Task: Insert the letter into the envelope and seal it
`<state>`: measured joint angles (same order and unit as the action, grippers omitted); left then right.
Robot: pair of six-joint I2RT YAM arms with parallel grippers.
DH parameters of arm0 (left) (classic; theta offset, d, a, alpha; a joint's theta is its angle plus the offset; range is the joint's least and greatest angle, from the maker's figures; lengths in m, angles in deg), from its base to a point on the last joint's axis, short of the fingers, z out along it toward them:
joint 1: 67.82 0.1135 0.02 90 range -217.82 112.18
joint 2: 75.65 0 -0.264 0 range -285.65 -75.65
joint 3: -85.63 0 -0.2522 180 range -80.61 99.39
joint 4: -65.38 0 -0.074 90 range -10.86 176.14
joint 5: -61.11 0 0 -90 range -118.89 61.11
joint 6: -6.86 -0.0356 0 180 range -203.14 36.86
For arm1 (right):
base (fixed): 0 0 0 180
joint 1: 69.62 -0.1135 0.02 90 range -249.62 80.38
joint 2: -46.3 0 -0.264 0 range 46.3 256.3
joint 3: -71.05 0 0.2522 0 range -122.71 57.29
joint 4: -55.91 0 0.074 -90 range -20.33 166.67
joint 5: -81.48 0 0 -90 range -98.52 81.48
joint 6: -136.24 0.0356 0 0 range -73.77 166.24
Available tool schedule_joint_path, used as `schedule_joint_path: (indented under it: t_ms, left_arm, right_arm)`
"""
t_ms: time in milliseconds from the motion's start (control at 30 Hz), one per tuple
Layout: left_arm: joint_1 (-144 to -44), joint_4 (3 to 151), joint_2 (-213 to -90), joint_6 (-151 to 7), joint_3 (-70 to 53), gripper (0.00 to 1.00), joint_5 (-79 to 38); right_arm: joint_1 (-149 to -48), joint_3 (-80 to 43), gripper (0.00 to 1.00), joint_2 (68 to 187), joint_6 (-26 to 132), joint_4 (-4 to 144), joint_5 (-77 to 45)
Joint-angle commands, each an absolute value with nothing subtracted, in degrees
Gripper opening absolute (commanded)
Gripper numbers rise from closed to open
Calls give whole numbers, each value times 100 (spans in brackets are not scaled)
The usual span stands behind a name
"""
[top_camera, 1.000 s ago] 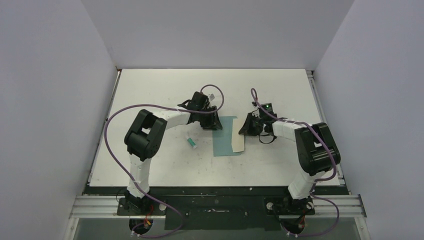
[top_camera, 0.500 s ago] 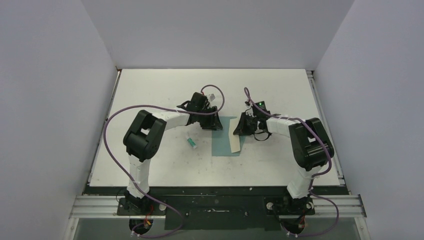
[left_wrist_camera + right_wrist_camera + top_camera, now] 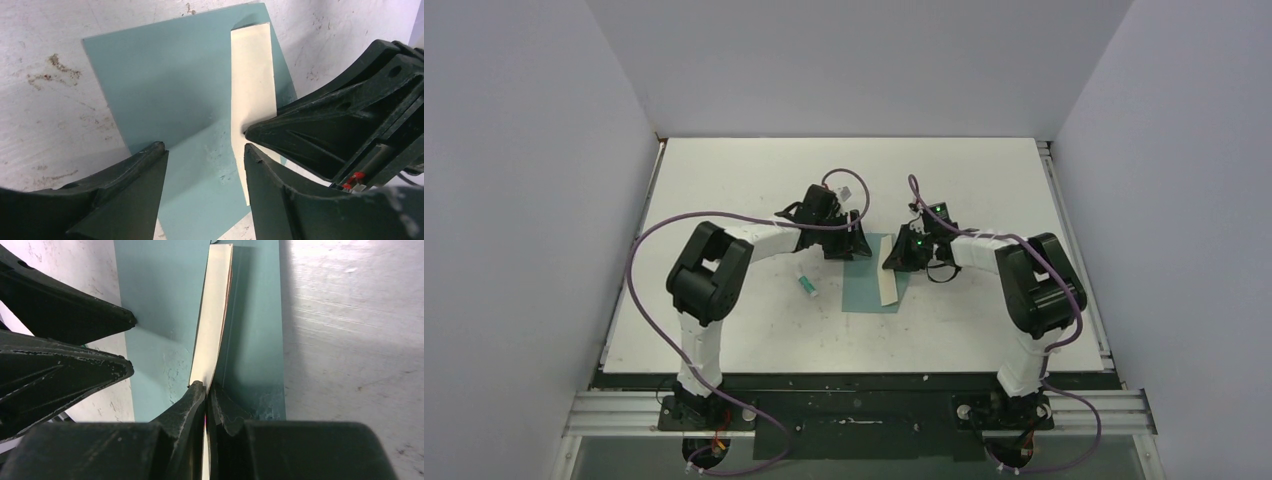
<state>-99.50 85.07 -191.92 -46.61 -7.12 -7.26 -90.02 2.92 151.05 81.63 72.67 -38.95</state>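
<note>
The teal envelope (image 3: 862, 292) lies flat on the table, also seen in the left wrist view (image 3: 170, 85) and the right wrist view (image 3: 160, 290). The letter (image 3: 890, 287) stands tilted on edge over the envelope's right part, its cream side showing (image 3: 252, 75) (image 3: 212, 315). My right gripper (image 3: 900, 258) (image 3: 205, 386) is shut on the middle of the letter's long edge. My left gripper (image 3: 849, 246) (image 3: 204, 149) is open at the envelope's far left corner, fingers apart with the envelope's surface and the letter's edge beneath. Both grippers' tips are close together.
A small white-and-green glue tube (image 3: 806, 284) lies on the table left of the envelope. Grey walls enclose the white table (image 3: 754, 180) on three sides, and purple cables loop off both arms.
My right gripper has carried the letter leftward over the envelope, tipping it more upright. The left gripper's jaws have widened, and the envelope has slid slightly left.
</note>
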Motion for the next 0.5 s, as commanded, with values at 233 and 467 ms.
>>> schedule_joint_path:
  t_ms: [233,467]
  left_arm:
    - [-9814,9655,-18365,-4615,-988,73,-1640]
    - [-9805,9536,-18349,-4474,-1373,85,-1886]
  right_arm:
    - [-9199,518,5,15061,8093,6718,-3351]
    - [-9194,539,5,15109,8159,6482,-3220]
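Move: My left hand's fingers are over the upper left part of the envelope. The envelope's middle is about 4 cm back and 3 cm right, its left edge about 4 cm left and 2 cm back, both 2 cm below. The letter strip is 6 cm right and 3 cm back, the glue stick 11 cm left and 7 cm back. My right hand already pinches the letter; the envelope's middle is 3 cm left of it, 2 cm back and just below. I take my left hand off to the left, about 5 cm and slightly back, staying low over the envelope and spreading its half-open fingers wide until they straddle the envelope's left edge. With my right hand I keep the letter pinched and nudge it left about 1 cm towards the envelope, the wrist barely tilting. ##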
